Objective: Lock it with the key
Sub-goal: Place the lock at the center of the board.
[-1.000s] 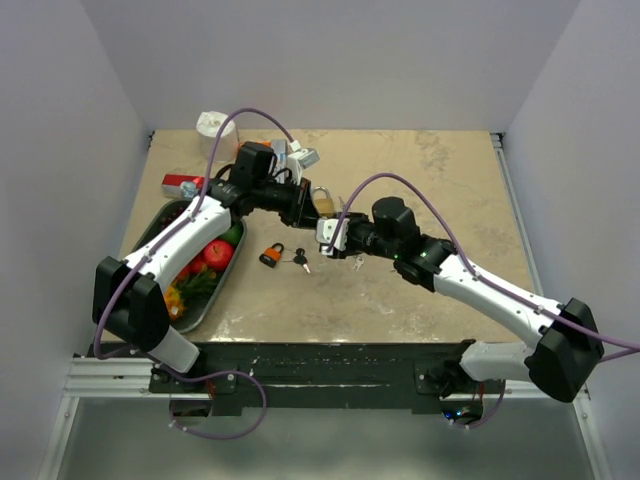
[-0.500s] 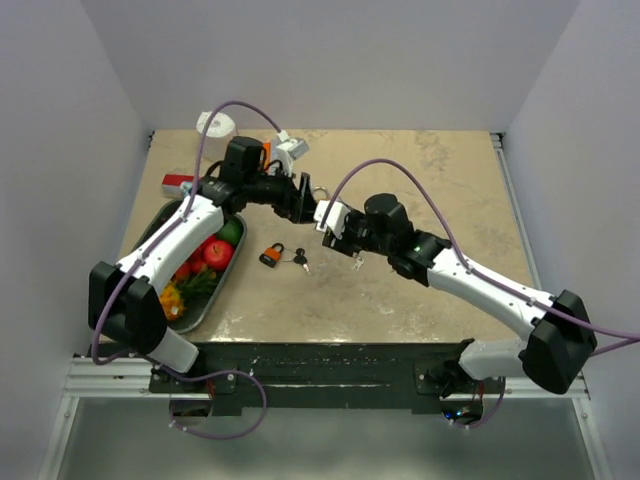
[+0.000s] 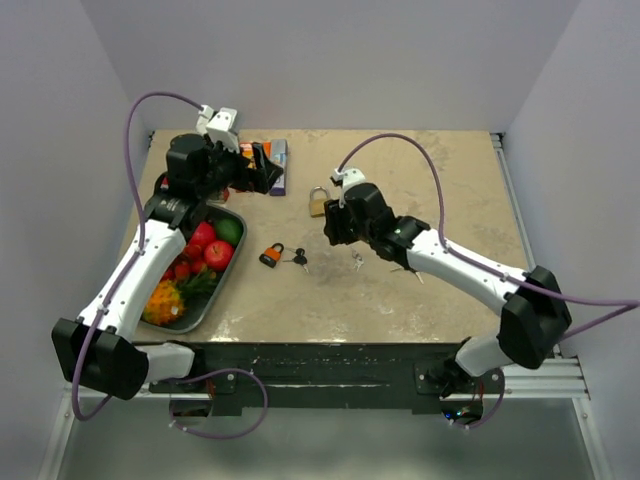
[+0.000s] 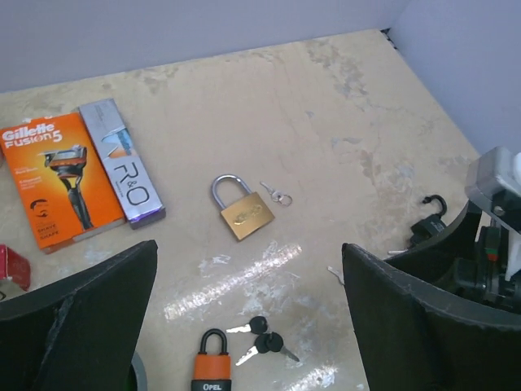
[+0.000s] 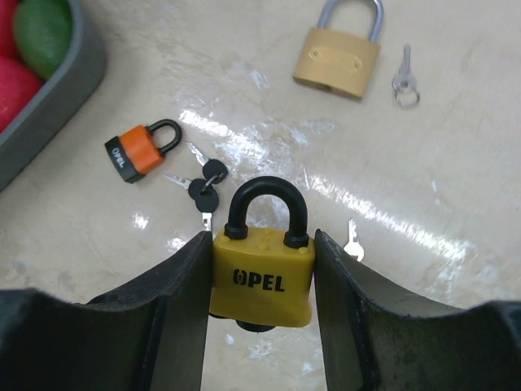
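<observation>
My right gripper (image 5: pixel 262 269) is shut on a yellow OPEL padlock (image 5: pixel 262 275), held upright above the table with its black shackle down in the body. A dark round part shows under the body. My left gripper (image 4: pixel 250 248) is open and empty, high at the back left (image 3: pixel 262 168). On the table lie a brass padlock (image 4: pixel 242 213) with a small silver key (image 4: pixel 275 194) beside it, an orange padlock (image 5: pixel 140 147), three black-headed keys (image 5: pixel 203 186) and a loose silver key (image 5: pixel 352 239). In the top view my right gripper (image 3: pixel 332 225) hides the yellow padlock.
A grey tray (image 3: pixel 226 280) of fruit stands at the left. An orange razor box (image 4: pixel 57 175) and a narrow grey box (image 4: pixel 122 173) lie at the back left, under my left gripper. A small red object (image 4: pixel 12 267) lies near the tray.
My left gripper has opened and its arm has pulled back to the far left, away from the right gripper. The right gripper has shifted slightly back, still gripping the yellow padlock.
</observation>
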Controlling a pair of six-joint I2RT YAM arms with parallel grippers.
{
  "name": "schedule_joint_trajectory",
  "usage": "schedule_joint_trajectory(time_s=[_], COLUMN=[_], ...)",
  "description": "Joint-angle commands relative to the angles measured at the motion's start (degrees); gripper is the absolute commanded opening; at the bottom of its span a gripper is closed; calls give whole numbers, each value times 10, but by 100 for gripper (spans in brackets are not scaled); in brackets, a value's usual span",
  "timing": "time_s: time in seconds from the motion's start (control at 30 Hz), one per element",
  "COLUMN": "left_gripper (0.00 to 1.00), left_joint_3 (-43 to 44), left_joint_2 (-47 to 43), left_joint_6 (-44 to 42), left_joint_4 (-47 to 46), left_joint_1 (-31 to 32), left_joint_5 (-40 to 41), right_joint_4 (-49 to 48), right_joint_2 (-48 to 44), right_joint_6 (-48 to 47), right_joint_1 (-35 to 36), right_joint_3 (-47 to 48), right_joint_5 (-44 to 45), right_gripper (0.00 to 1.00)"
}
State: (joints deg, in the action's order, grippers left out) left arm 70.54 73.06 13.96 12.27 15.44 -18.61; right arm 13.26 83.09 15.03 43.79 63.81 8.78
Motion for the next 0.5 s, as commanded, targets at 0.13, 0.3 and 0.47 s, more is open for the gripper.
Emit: schedule_joint_trajectory(time_s=[0.13, 0.3, 0.47], left_gripper=[99, 99, 99], left_joint_3=[-47, -66, -76], left_joint_2=[-30, -40, -37], left_joint_6=[6, 6, 7], left_joint_4=[-14, -11, -12], left_joint_1=[-5, -9, -12], left_joint_5=[79, 76, 74], right_joint_4=[69, 78, 97], right_joint_2=[100, 159, 205], right_joint_6=[200, 228, 252], right_joint_1=[0, 0, 2], right_joint_3=[76, 86, 99], right_joint_5=[63, 67, 59], right_gripper=[0, 0, 0])
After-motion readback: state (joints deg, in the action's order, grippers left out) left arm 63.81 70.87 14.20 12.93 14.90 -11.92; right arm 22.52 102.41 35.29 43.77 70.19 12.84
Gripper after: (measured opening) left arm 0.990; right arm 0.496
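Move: Straight below the right hand, which already holds the yellow padlock, is the bare centre of the board, about 16 cm down. At board level the black keys lie some 8 cm left and 2 cm ahead of that hand, the orange padlock about 14 cm left and 3 ahead, the silver keys roughly 5 cm right and 1 ahead, the brass padlock 15 ahead and 4 left. From the empty left hand the centre is about 15 cm right, 6 back and 30 down. Lowering the yellow padlock almost straight down by some 12 cm, the right hand goes towards the bare spot between the black keys and the silver keys. Its wrist tips the fingers further downward and turns a little clockwise, roughly 25 degrees in all, and the grip is kept. The left hand, open and empty, sinks about 5 cm and drifts left, clear of the centre. ##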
